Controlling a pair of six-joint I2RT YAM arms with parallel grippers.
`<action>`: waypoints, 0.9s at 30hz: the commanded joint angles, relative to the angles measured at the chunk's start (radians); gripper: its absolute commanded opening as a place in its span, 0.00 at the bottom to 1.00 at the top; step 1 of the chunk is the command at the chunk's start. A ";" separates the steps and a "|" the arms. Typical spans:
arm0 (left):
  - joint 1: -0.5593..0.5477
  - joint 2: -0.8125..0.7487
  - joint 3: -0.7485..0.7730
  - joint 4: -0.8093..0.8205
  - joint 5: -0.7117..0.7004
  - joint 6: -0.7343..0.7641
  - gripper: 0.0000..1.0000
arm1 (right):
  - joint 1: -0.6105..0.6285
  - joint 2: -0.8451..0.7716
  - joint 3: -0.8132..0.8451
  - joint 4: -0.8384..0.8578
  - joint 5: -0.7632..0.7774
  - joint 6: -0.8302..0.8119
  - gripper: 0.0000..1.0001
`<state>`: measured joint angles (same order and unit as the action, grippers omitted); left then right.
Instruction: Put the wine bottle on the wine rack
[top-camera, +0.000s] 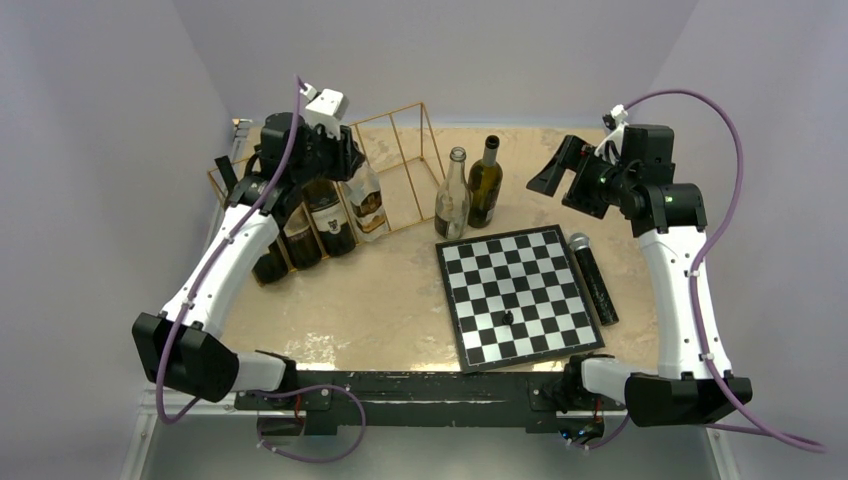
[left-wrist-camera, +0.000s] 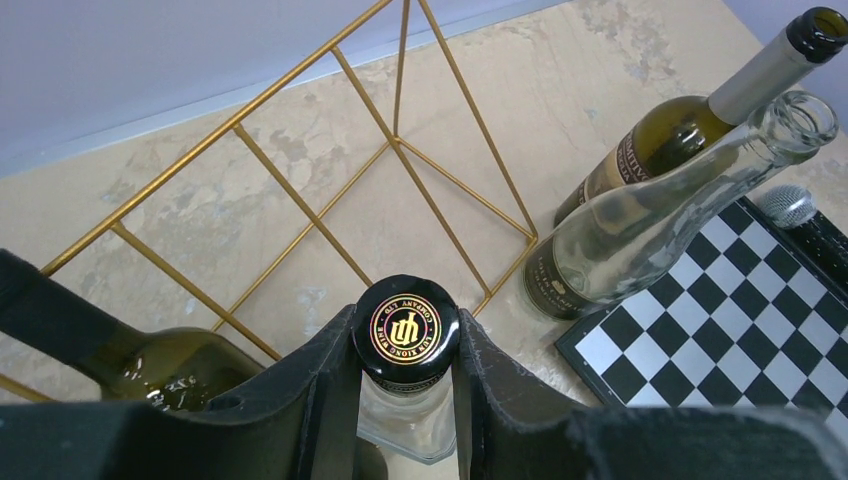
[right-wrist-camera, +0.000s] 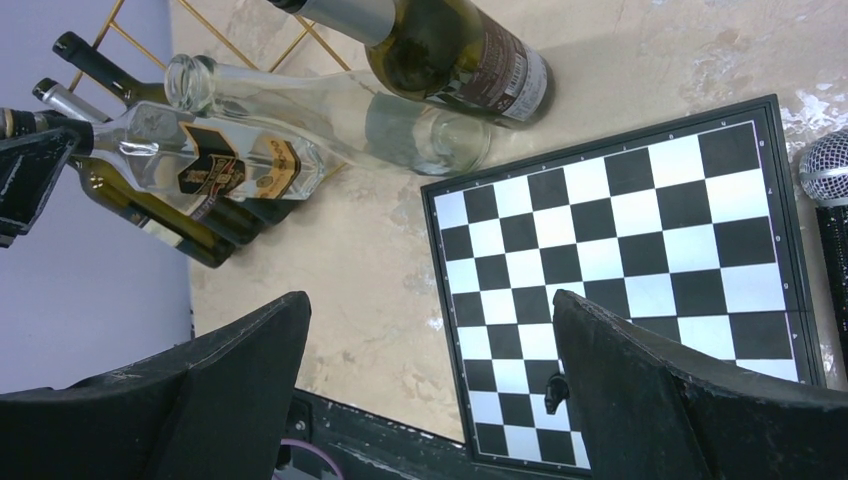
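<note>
The gold wire wine rack stands at the back left and holds three dark bottles. My left gripper is shut on the black cap of a clear labelled wine bottle, which leans in the rack beside them. In the left wrist view the fingers press both sides of the cap, with rack wires beyond. The same bottle shows in the right wrist view. My right gripper is open and empty, raised at the back right; in its own view it is over the chessboard's edge.
A clear empty bottle and a dark green bottle stand just right of the rack. A black-and-white chessboard with one small black piece lies front right. A microphone lies along its right side.
</note>
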<state>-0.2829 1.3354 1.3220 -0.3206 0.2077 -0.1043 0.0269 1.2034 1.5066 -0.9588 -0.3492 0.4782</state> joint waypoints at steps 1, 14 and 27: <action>0.028 0.009 0.078 0.149 0.170 -0.035 0.00 | -0.003 -0.024 -0.008 0.017 0.015 -0.011 0.96; 0.087 0.090 0.079 0.135 0.234 0.008 0.00 | -0.004 -0.027 -0.030 0.014 0.029 -0.013 0.96; 0.144 0.175 0.154 0.075 0.276 0.051 0.00 | -0.004 -0.001 -0.021 0.020 0.030 -0.006 0.96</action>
<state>-0.1677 1.5135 1.3956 -0.3248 0.4255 -0.0849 0.0257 1.2037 1.4769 -0.9596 -0.3313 0.4778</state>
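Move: The left hand grips the clear labelled bottle by its cap. The empty rack slot it is bound for centres about 6 cm ahead, 2 cm left and 19 cm below. The nearest racked wine bottle's middle lies roughly 3 cm ahead, 10 cm left and 18 cm down; the standing clear bottle is some 19 cm to the right, 1 cm ahead and 16 cm below. From the idle right hand the slot is about 15 cm ahead, 38 cm left and 20 cm below. Down first, about 3 cm with a slight drift to the right, the left hand lowers the clear labelled bottle into the open slot beside the racked bottles. It then eases forward to carry the neck towards the rack's top rail, ending some 3–4 cm farther out and as much lower. The fingers keep their grip on the cap while the wrist tips down and turns clockwise, each a little over 5 degrees. ##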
